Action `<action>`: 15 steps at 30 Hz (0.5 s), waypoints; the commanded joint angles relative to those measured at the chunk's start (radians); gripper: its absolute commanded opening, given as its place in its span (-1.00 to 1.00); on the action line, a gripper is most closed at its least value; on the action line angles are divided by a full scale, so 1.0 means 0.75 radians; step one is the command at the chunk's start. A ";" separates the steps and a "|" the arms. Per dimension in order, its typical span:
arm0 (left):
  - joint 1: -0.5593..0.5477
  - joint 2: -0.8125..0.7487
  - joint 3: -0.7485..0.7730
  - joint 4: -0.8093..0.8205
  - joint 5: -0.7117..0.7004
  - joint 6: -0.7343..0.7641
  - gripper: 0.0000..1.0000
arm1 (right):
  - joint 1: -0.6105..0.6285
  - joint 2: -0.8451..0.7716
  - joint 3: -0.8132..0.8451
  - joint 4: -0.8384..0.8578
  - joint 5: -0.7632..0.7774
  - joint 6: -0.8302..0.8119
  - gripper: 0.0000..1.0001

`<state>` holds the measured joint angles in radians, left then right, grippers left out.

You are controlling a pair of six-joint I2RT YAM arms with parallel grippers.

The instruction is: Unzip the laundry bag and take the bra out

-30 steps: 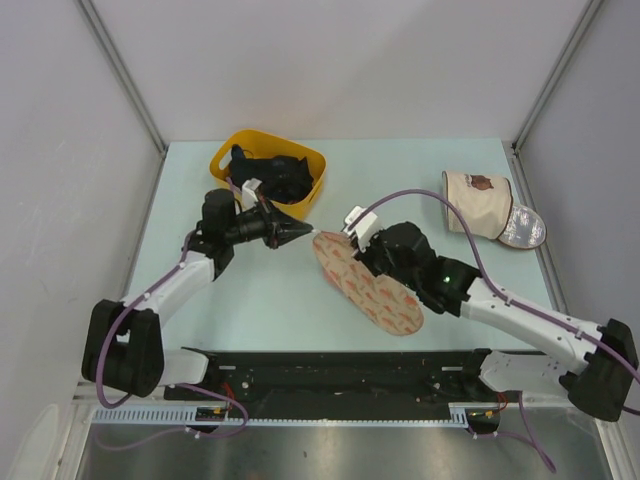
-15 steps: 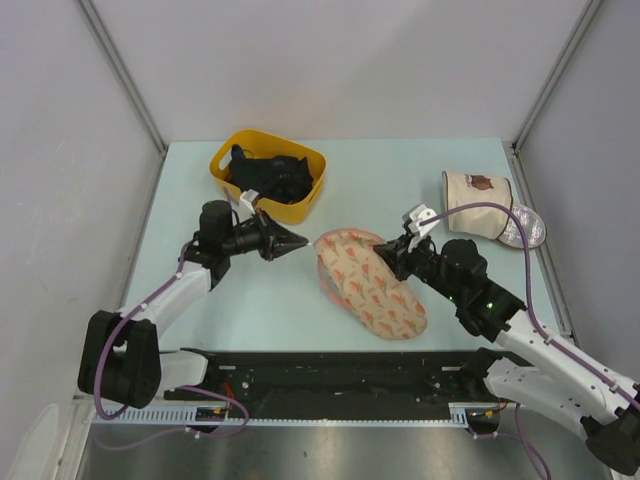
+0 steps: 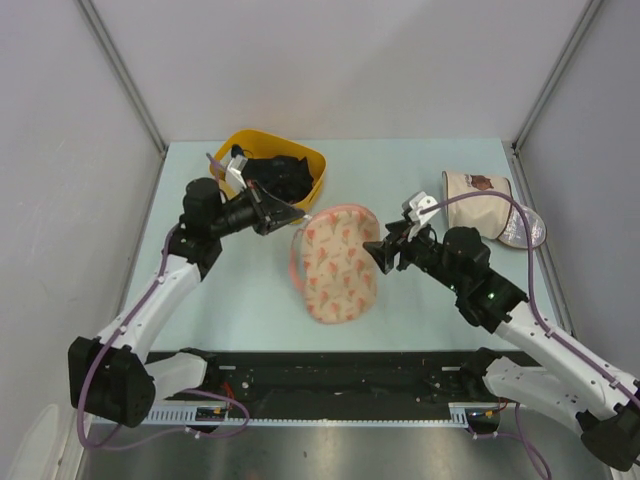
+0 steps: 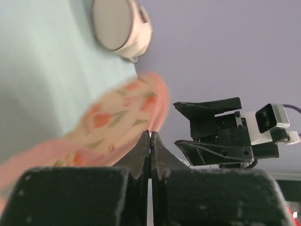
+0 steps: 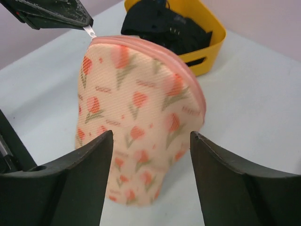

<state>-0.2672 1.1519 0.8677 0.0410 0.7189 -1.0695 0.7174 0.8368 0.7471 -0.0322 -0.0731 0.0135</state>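
The laundry bag (image 3: 340,265), peach-pink with a red-orange print, hangs tilted above the table's middle, its pink zip trim (image 5: 155,49) running over the top. My left gripper (image 3: 298,213) is at the bag's upper left edge, jaws pressed together on a small silver zip pull (image 5: 89,32). In the left wrist view the shut left gripper (image 4: 150,134) touches the laundry bag (image 4: 117,117). My right gripper (image 3: 378,255) stands open just right of the bag, touching nothing; the laundry bag (image 5: 141,103) shows between its spread fingers (image 5: 94,160). The bra is hidden.
A yellow basket (image 3: 225,157) holding dark clothes sits at the back left, close behind the left gripper. A beige cylinder bag (image 3: 478,203) with a brown mark lies at the back right. White walls stand along the table's sides.
The bag was held up between both grippers; now it hangs from the left gripper and has shifted left. The right gripper has let go, opened and drawn back right. The left gripper pulled back toward the basket.
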 commanded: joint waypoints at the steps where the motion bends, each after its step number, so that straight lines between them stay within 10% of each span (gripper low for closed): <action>1: -0.047 -0.018 0.211 -0.028 -0.016 0.113 -0.99 | 0.027 0.034 0.165 -0.043 -0.007 -0.118 0.40; 15: -0.171 0.123 0.377 -0.313 0.097 0.399 -0.99 | 0.140 0.122 0.245 -0.020 0.097 -0.314 0.38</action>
<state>-0.3740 1.2140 1.1839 -0.1802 0.7212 -0.8249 0.8154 0.9264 0.8902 -0.0490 -0.0425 -0.1547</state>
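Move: Pinched by a white tab at its corner, the laundry bag is already in the left fingers and billows free, its middle about 8 cm back, 7 cm to the right and 10 cm below that hand. The yellow basket is some 20 cm ahead of the left hand, 7 cm left and 22 cm lower. From the right hand, already open, the laundry bag is about 8 cm left, 3 cm back and 10 cm lower; the cream bag is roughly 17 cm ahead, 20 cm right and 24 cm lower. Swinging the laundry bag upward, the closed left hand lifts it quickly about 8 cm, then sinks slightly, drifting some 3 cm right as the wrist tips the fingers upward about 15 degrees. The right hand stays wide open without holding the bag and rises about 4 cm while edging 3 cm left, so the two hands draw closer. ##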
